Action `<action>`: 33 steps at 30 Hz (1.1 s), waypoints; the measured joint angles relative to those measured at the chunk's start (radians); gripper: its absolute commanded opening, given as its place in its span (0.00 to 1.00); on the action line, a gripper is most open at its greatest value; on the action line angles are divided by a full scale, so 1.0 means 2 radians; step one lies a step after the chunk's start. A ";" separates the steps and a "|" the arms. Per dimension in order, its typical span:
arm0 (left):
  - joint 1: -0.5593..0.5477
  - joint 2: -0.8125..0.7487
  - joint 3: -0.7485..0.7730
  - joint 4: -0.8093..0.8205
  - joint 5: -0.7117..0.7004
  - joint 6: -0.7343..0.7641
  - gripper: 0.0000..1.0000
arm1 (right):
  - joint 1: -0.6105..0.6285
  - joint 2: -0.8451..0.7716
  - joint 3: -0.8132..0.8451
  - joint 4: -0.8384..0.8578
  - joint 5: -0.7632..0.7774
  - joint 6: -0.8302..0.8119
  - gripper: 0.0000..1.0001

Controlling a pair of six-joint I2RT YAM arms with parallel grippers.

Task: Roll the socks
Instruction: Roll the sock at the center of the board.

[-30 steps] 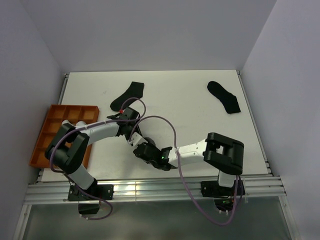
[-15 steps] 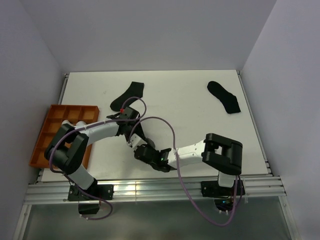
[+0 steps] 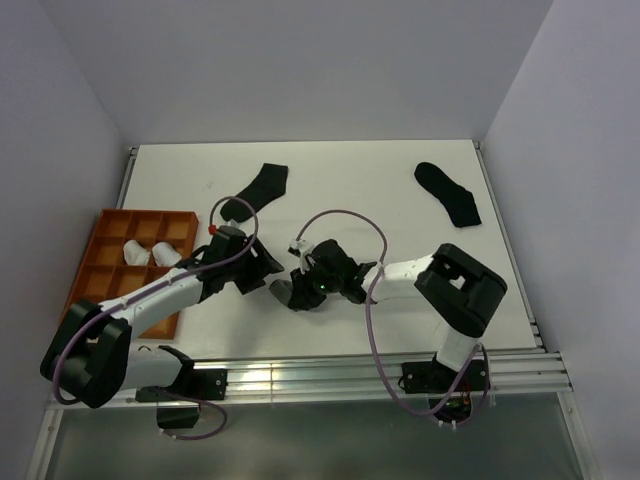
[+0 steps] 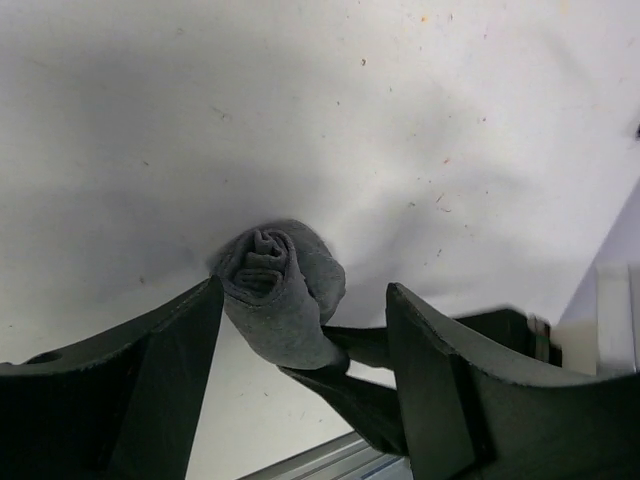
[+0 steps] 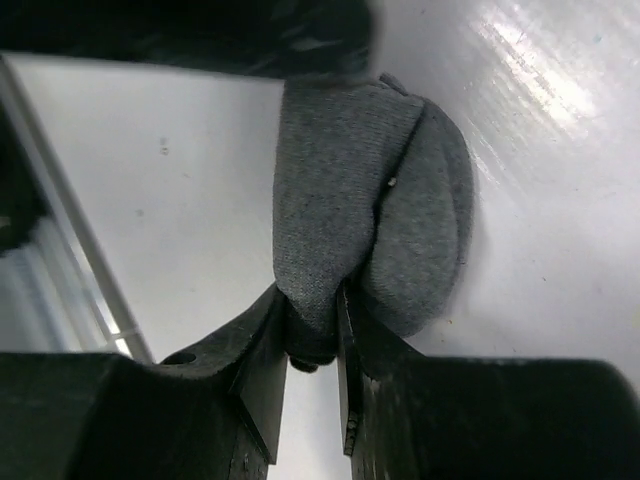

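Note:
A grey sock (image 4: 280,285) rolled into a small bundle lies on the white table near the front middle. My right gripper (image 5: 312,325) is shut on a fold of this grey sock (image 5: 370,200). My left gripper (image 4: 300,300) stands open, one finger on each side of the bundle, not pinching it. From above, the bundle (image 3: 284,292) sits between the left gripper (image 3: 270,272) and the right gripper (image 3: 295,292). Two dark socks lie flat at the back, one (image 3: 258,190) left, one (image 3: 448,193) right. Two white rolled socks (image 3: 148,254) rest in the tray.
An orange compartment tray (image 3: 100,285) sits at the table's left edge. The metal rail (image 3: 320,375) runs along the front edge, close to both grippers. Walls close in the table at the back and on both sides.
My left gripper has opened and let go of the grey bundle. The right gripper has shut on it. Both arms have shifted, uncovering the white bundles in the tray.

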 measured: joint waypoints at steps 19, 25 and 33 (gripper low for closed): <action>-0.016 -0.008 -0.083 0.070 -0.001 -0.043 0.59 | -0.104 0.113 -0.003 0.136 -0.262 0.169 0.00; -0.019 0.025 -0.079 0.093 -0.004 -0.056 0.39 | -0.106 0.113 0.002 0.127 -0.267 0.175 0.01; -0.024 0.062 -0.036 0.062 -0.007 -0.049 0.36 | -0.104 0.080 0.009 0.064 -0.222 0.139 0.37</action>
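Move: The grey sock, partly rolled and still pinched in my right hand, has its middle some 4 cm back, 5 cm right and 4 cm below my open left hand; from the right hand it's about 3 cm ahead and 3 cm left, roughly level. From my left hand, the flat black sock lies about 20 cm ahead and 4 cm left, and the two white rolls in the wooden box about 5 cm ahead and 28 cm left. I keep the grey roll pinched in my right hand and turn that wrist about 30 degrees almost in place, its left side rising and its fingers levelling out. Meanwhile I bring my open left hand back and down onto the roll, about 4.5 cm lower in all, then close its fingers on the roll's left end, easing a centimetre forward and to the right. ##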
